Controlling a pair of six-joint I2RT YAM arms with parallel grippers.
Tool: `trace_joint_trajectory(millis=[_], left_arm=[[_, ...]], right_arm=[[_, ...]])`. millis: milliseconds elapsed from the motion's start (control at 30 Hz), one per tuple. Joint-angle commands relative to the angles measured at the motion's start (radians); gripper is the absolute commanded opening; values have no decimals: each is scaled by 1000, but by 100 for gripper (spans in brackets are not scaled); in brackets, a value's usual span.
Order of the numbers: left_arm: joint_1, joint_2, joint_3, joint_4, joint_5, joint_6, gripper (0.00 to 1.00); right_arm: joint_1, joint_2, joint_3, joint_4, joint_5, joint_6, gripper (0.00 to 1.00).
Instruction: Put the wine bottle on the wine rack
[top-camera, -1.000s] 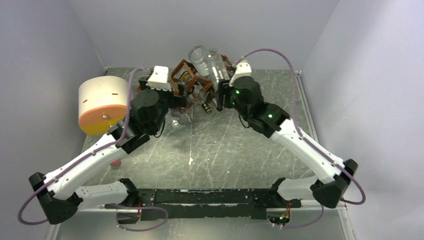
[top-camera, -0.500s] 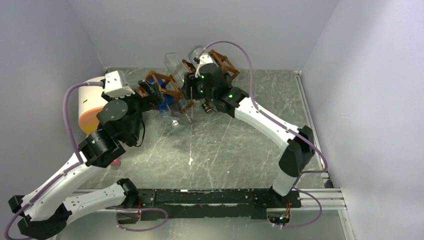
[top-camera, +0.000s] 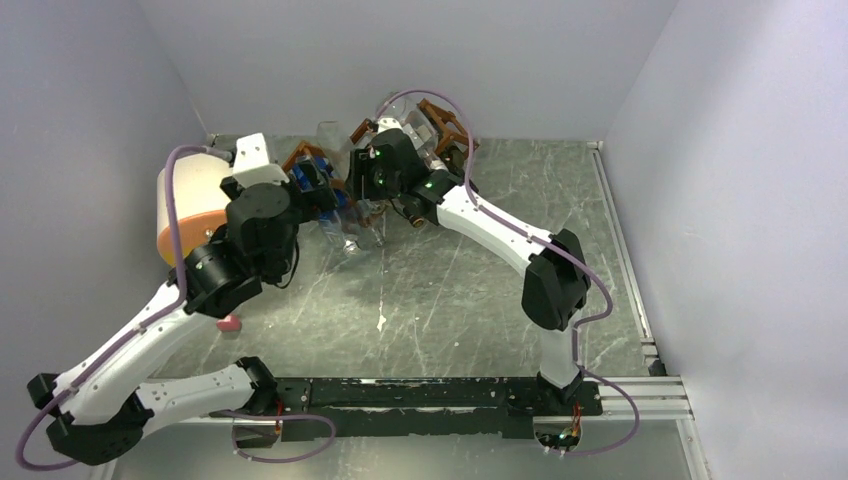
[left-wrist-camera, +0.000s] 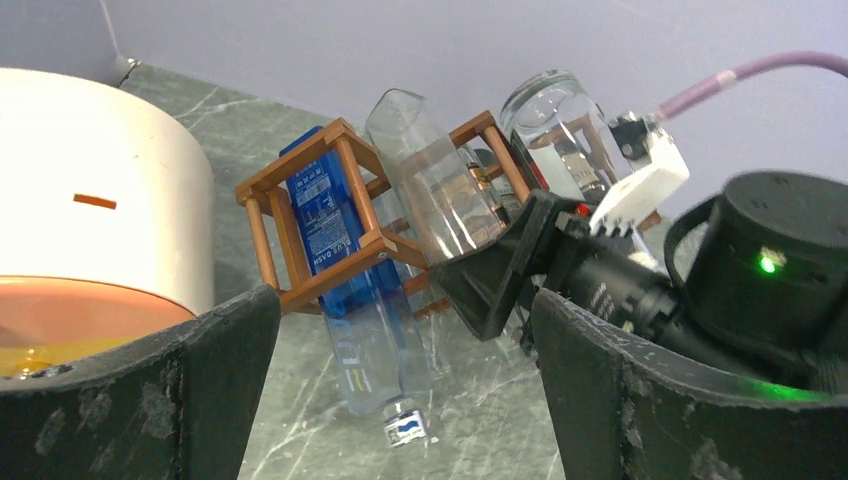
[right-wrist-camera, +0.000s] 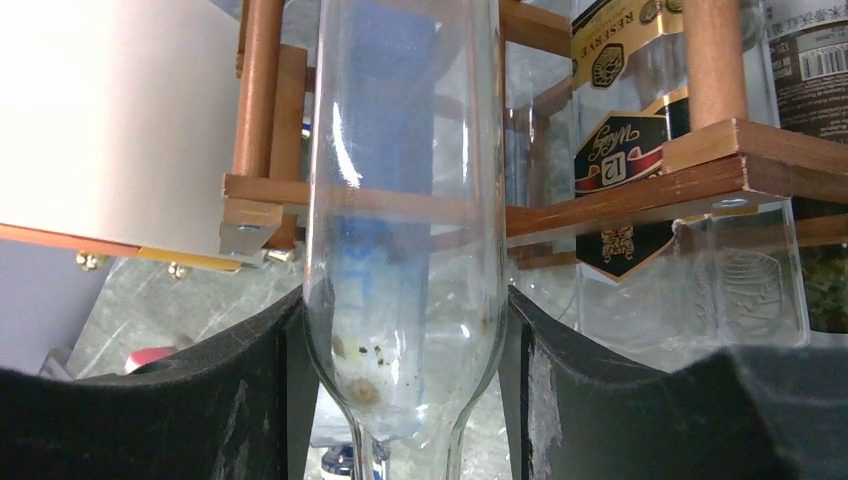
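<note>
The reddish-brown wine rack (top-camera: 445, 122) stands at the back of the table; it also shows in the left wrist view (left-wrist-camera: 300, 190) and the right wrist view (right-wrist-camera: 640, 200). My right gripper (top-camera: 365, 180) (right-wrist-camera: 405, 310) is shut on a clear glass wine bottle (right-wrist-camera: 405, 180) near its shoulder. The bottle (left-wrist-camera: 430, 190) leans up against the rack's bars, base uppermost. A blue bottle (left-wrist-camera: 340, 250) lies in a rack cell with its cap on the table. My left gripper (top-camera: 322, 192) (left-wrist-camera: 400, 300) is open and empty, just in front of the blue bottle.
A cream-and-orange cylinder (top-camera: 190, 205) lies at the left by the wall. A dark-labelled bottle (right-wrist-camera: 620, 110) and a round clear bottle (left-wrist-camera: 560, 130) sit in the rack. A small pink object (top-camera: 230, 323) lies on the table near the left arm.
My right gripper has moved left along the rack with the clear bottle. My left arm swung out to the left, then came back toward the rack.
</note>
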Motion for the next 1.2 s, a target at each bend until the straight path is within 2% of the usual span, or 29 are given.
trace_joint_trajectory(millis=[0,100,233,333,433,667,733,867,1167], left_arm=[[6,-93,-87,158,108,210,99],[6,-133,-116,195,168,230,99],[7,-140,-116,194,170,240,99],[7,-125,-98,159,130,204,99],[7,-117,-91,146,120,198,99],[6,-134,-100,146,111,186,99],[7,-143,-106,155,130,197,99],[6,-146,-114,164,159,208,99],[7,-113,-78,113,177,218,99]], right_arm=[[-9,6,67,73,-9,39,8],[-14,20,76,61,-17,49,17],[-15,23,67,59,-25,65,25],[-15,20,54,57,-21,77,40],[-16,11,38,52,-10,82,51],[-17,-29,-5,52,18,72,64],[-18,-45,-21,61,21,67,75],[-18,-80,-70,106,28,66,84],[-17,-158,-107,116,43,36,88]])
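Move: The right hand holds the clear bottle by its shoulder, with the rack notch for it about 3 cm ahead, 2 cm left and 5 cm below. From this hand, the blue bottle lies level ahead-wise, some 6 cm left and 10 cm down; the big round bottle on top of the rack is roughly 10 cm ahead, 10 cm right and 3 cm below. From the left hand, that notch is about 14 cm ahead, 6 cm right and 19 cm below. The right hand settles the clear bottle about 1 cm lower, opens to release it, then rises roughly 3 cm. ##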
